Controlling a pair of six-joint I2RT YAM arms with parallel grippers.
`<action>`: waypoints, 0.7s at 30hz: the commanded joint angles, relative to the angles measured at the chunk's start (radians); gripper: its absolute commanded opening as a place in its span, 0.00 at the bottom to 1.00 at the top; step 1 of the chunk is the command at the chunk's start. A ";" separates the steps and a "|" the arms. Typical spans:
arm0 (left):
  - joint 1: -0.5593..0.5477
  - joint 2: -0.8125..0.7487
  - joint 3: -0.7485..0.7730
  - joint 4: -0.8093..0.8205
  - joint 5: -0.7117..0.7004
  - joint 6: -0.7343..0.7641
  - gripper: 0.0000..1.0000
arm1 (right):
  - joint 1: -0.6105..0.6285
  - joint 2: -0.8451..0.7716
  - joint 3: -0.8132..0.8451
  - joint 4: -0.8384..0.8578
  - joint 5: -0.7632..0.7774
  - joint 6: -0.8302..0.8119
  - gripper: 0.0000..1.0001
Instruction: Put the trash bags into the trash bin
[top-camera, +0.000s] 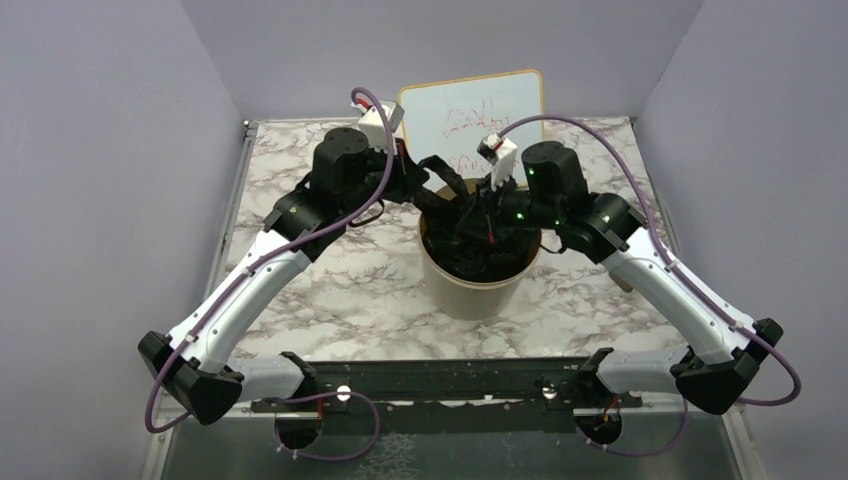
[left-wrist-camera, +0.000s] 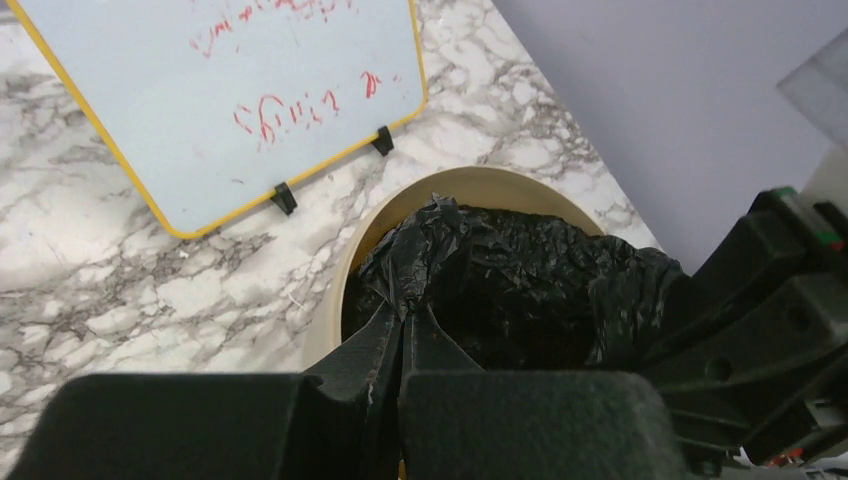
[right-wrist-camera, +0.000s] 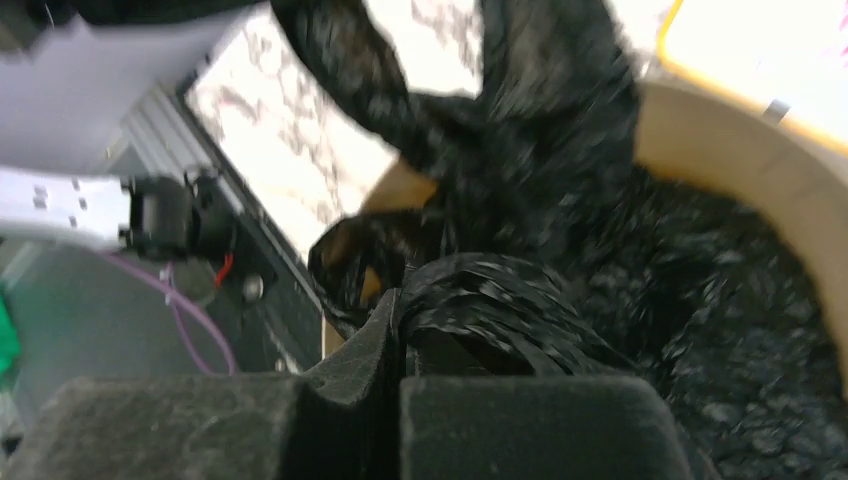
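Note:
The cream trash bin (top-camera: 470, 290) stands mid-table with the glossy black trash bag (top-camera: 485, 245) bunched inside it. In the left wrist view the bag (left-wrist-camera: 520, 280) fills the bin (left-wrist-camera: 340, 290) and my left gripper (left-wrist-camera: 408, 315) is shut on a fold of its edge near the bin's rim. In the right wrist view my right gripper (right-wrist-camera: 398, 305) is shut on a gathered pleat of the bag (right-wrist-camera: 500, 300) over the bin (right-wrist-camera: 730, 160). Both grippers meet above the bin's mouth in the top view, the left (top-camera: 440, 195) and the right (top-camera: 490, 205).
A white whiteboard (top-camera: 470, 115) with red writing and a yellow frame stands just behind the bin, also in the left wrist view (left-wrist-camera: 220, 90). The marble table (top-camera: 330, 290) is walled on three sides. A black rail (top-camera: 440, 385) runs along the near edge.

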 joint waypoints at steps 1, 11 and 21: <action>-0.001 0.022 -0.019 0.025 0.075 -0.014 0.00 | 0.000 -0.079 -0.077 -0.147 -0.097 -0.034 0.01; -0.002 0.051 -0.002 0.038 0.121 -0.001 0.00 | 0.001 -0.100 -0.106 -0.308 -0.087 -0.054 0.01; -0.002 0.042 -0.011 0.056 0.171 -0.025 0.00 | 0.001 0.020 -0.128 -0.217 0.486 0.013 0.01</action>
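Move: Both shut grippers hold film of the trash bag above the trash bin. The bin's mouth lies about 12 cm to the left hand's right, 8 cm back and 9 cm below; from the right hand it is nearly straight below by 5 cm, some 2 cm back. The bag's bulk fills the bin about 5 cm below that mouth. The whiteboard stands roughly 28 cm ahead of the right hand, level with it sideways, its middle 22 cm lower. Keeping its shut fingertips in the black film, the right hand pushes the bag down into the bin, about 10 cm in all: first back and slightly down and right, then swinging forward again while it plunges and drifts right, its fingers tipping some 20 degrees steeper. The left hand keeps its pinch on the bag's edge, easing a couple of centimetres down and to its right, towards the bin. ##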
